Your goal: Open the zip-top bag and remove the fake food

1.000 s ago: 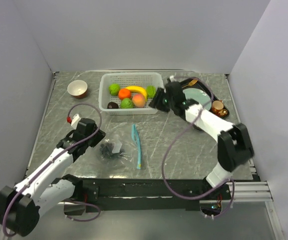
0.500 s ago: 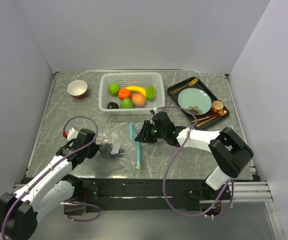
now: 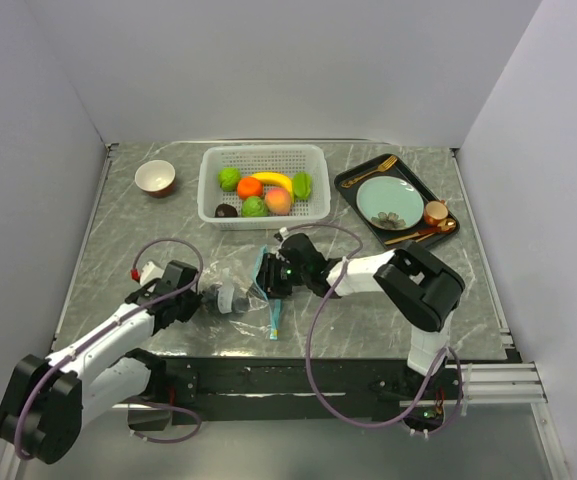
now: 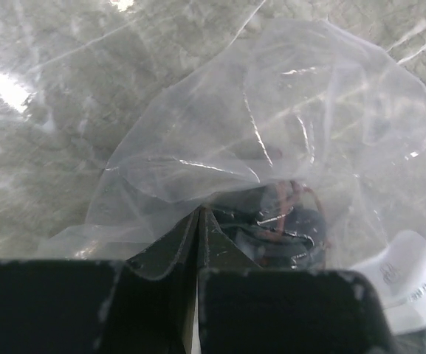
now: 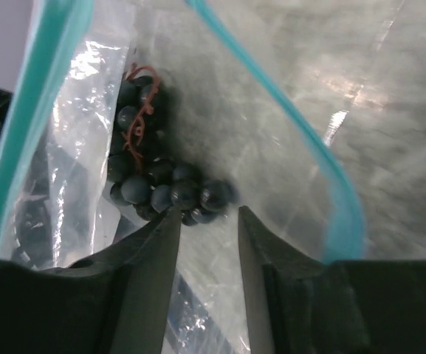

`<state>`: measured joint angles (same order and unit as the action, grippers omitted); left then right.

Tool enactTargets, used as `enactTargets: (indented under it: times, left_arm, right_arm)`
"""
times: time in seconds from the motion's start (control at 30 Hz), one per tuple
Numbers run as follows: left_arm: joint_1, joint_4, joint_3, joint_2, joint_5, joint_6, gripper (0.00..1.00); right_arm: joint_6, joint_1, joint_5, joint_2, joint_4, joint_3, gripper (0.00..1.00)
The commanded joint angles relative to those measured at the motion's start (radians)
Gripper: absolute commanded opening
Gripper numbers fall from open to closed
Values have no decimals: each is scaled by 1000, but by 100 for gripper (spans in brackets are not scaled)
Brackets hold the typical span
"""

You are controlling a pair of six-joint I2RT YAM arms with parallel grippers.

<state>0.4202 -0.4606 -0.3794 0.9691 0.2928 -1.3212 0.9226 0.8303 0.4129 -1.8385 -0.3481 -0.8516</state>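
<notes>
The zip-top bag (image 3: 233, 272), clear with a teal zip strip (image 5: 312, 140), lies near the table's front edge. My left gripper (image 3: 201, 298) is shut on the plastic at its closed end (image 4: 199, 212). My right gripper (image 3: 266, 280) is open and reaches in through the bag's mouth, with the zip strip on both sides of it. Its tips (image 5: 207, 212) stand just short of the dark purple grapes (image 5: 153, 181), which also show through the plastic as a grape cluster (image 4: 286, 225). More fake food, an orange (image 3: 249, 187), a banana (image 3: 273, 180) and green fruits (image 3: 229, 178), lies in the white basket (image 3: 209, 200).
A black tray (image 3: 353, 185) at the back right holds a pale-green plate (image 3: 388, 200), a copper cup (image 3: 435, 212) and gold cutlery. A small bowl (image 3: 155, 177) stands at the back left. A white label (image 4: 408, 276) lies on the bag.
My right arm swung from the basket down to the bag and pushed its open gripper into the mouth. My left gripper closed on the bag's other end.
</notes>
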Motion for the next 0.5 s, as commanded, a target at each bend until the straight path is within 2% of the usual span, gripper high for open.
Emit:
enactTargets:
  times: [0.0,0.1,0.2,0.47]
  left_arm:
    - [5,69,4,46,-9,31,8]
    - [5,106,0,69,-29,62,8]
    - [5,131,-16,100,-41,96,8]
    - [5,183,-46,163,-81,158,8]
  right_arm:
    - [15,26,23,-18,-84,-33,53]
    - [1,39,18,-28,-92,-40,62]
    - [-27,53,-5,-30,-94,-46,66]
    - [-42,62,-22,-68,-146,-95,67]
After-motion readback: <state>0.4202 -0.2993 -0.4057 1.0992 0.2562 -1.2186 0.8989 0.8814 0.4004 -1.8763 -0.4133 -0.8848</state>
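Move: The grapes, still inside the bag, lie about 6 cm to the right hand's left, 2 cm nearer the base and 2 cm lower; from the left hand they are some 7 cm to its right, level fore and aft. The blue zip strip of the bag's mouth crosses about 2 cm to the right hand's right. The basket's middle stands roughly 25 cm ahead of that hand, about in line. The grapes in the bag are closed on from both sides. The right hand eases about 2.5 cm left through the bag's mouth towards them, first dipping slightly back, while its fingers spread wider. The left hand, fingers still shut and low on the bag's closed end, slides forward some 2.5 cm and a little right, pushing the film along with it and turning slightly clockwise. ##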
